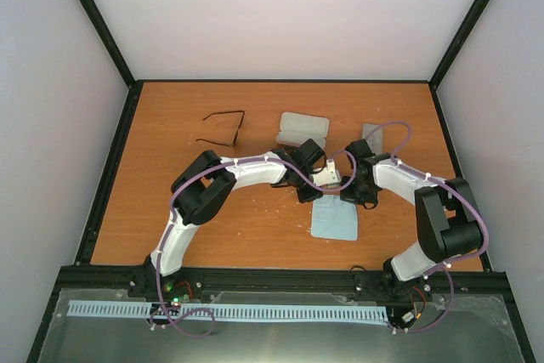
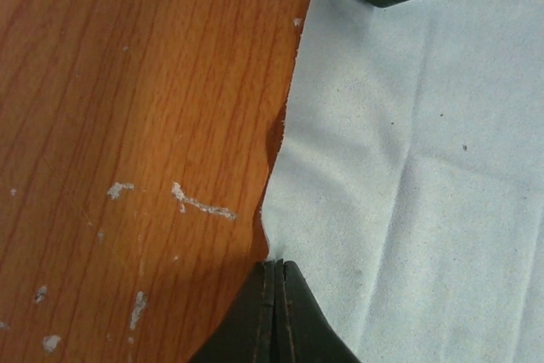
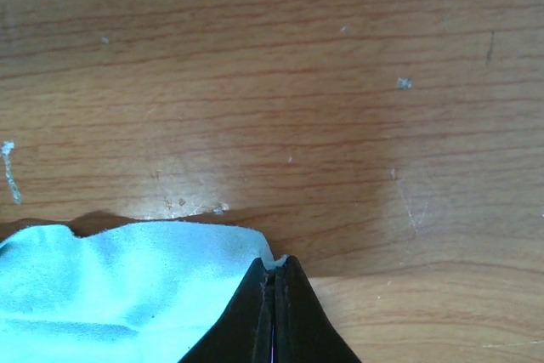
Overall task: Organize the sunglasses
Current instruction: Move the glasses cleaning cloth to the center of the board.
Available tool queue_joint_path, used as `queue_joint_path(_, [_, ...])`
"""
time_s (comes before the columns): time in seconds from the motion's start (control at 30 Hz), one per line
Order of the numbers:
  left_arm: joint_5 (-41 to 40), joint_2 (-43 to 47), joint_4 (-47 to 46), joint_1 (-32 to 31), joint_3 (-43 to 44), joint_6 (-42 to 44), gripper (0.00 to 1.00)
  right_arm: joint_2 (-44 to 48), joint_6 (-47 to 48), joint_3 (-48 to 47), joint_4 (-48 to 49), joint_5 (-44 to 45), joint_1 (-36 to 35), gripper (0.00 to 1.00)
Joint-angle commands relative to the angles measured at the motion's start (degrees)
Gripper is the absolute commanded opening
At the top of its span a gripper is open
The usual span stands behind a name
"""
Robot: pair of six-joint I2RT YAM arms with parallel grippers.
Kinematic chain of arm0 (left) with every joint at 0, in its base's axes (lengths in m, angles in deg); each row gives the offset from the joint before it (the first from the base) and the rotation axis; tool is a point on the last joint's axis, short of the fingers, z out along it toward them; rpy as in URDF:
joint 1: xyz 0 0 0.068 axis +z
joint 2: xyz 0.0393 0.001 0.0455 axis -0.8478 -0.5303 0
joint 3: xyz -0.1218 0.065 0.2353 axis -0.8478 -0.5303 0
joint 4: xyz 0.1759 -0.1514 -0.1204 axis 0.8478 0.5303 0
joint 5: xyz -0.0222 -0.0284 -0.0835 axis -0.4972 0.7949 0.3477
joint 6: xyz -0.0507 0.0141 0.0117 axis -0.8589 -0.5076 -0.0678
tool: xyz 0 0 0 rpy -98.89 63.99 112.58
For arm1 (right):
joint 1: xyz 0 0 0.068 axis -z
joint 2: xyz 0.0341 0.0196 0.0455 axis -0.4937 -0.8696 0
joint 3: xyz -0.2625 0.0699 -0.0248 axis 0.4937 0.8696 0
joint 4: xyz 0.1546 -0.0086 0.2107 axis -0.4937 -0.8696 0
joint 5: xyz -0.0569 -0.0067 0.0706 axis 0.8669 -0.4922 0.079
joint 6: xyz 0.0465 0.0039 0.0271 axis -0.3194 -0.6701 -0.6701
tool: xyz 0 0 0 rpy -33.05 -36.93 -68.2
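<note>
The dark black sunglasses lie folded open on the table at the back left, away from both arms. The reddish-brown pair is out of view. A pale blue cloth lies at the table's middle. My left gripper is shut on the cloth's far left corner; the left wrist view shows its tips pinching the cloth. My right gripper is shut on the far right corner; the right wrist view shows its tips pinching the cloth, whose edge is lifted and rumpled.
An open pale grey case lies behind the grippers. Another grey object lies behind the right wrist, partly hidden. The wooden table has white scuff marks. Black frame posts stand at the table's corners.
</note>
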Motion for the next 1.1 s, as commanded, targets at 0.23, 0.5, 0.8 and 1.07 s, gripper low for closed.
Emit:
queue_joint_path(0.23, [-5.9, 0.93, 0.24, -1.71, -0.28, 1.89, 0.01, -1.64, 0.7, -1.76, 2.86, -0.75, 0.05, 0.03])
queue_joint_path(0.5, [-7.42, 1.05, 0.63, 1.34, 2.33, 2.74, 0.01, -6.76, 3.34, -6.6, 4.12, -3.28, 1.06, 0.03])
queue_joint_path(0.8, [-9.45, 1.0, -0.33, 4.41, 4.15, 1.95, 0.01, -12.47, 6.32, -12.8, 4.88, -6.22, 3.29, 0.03])
queue_joint_path(1.07, [-10.48, -0.68, 0.18, 8.01, 10.07, 2.7, 0.0, -15.87, 8.09, -17.31, 4.97, -9.54, 6.07, 0.03])
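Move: The glasses cleaning cloth is already held by its two far corners, one in each hand, its middle about 6 cm back and 6 cm right of the left hand. The board's center lies roughly 11 cm ahead and 9 cm left of the left hand, and about 11 ahead and 20 left of the right. The open glasses case stands some 22 cm ahead and 4 left of the left hand; the gray block is 18 ahead and 9 right of the right hand. The glasses cleaning cloth is drawn by its two far corners forward over the board towards the center and the open case, both hands travelling together some 8 cm ahead and 2–3 cm left, slowly at first, then faster. Both keep their pinch; the right stays low, while the left lifts its corner nearly 3 cm towards the end, its fingertips swinging forward and the wrist turning about 10 degrees counter-clockwise. ##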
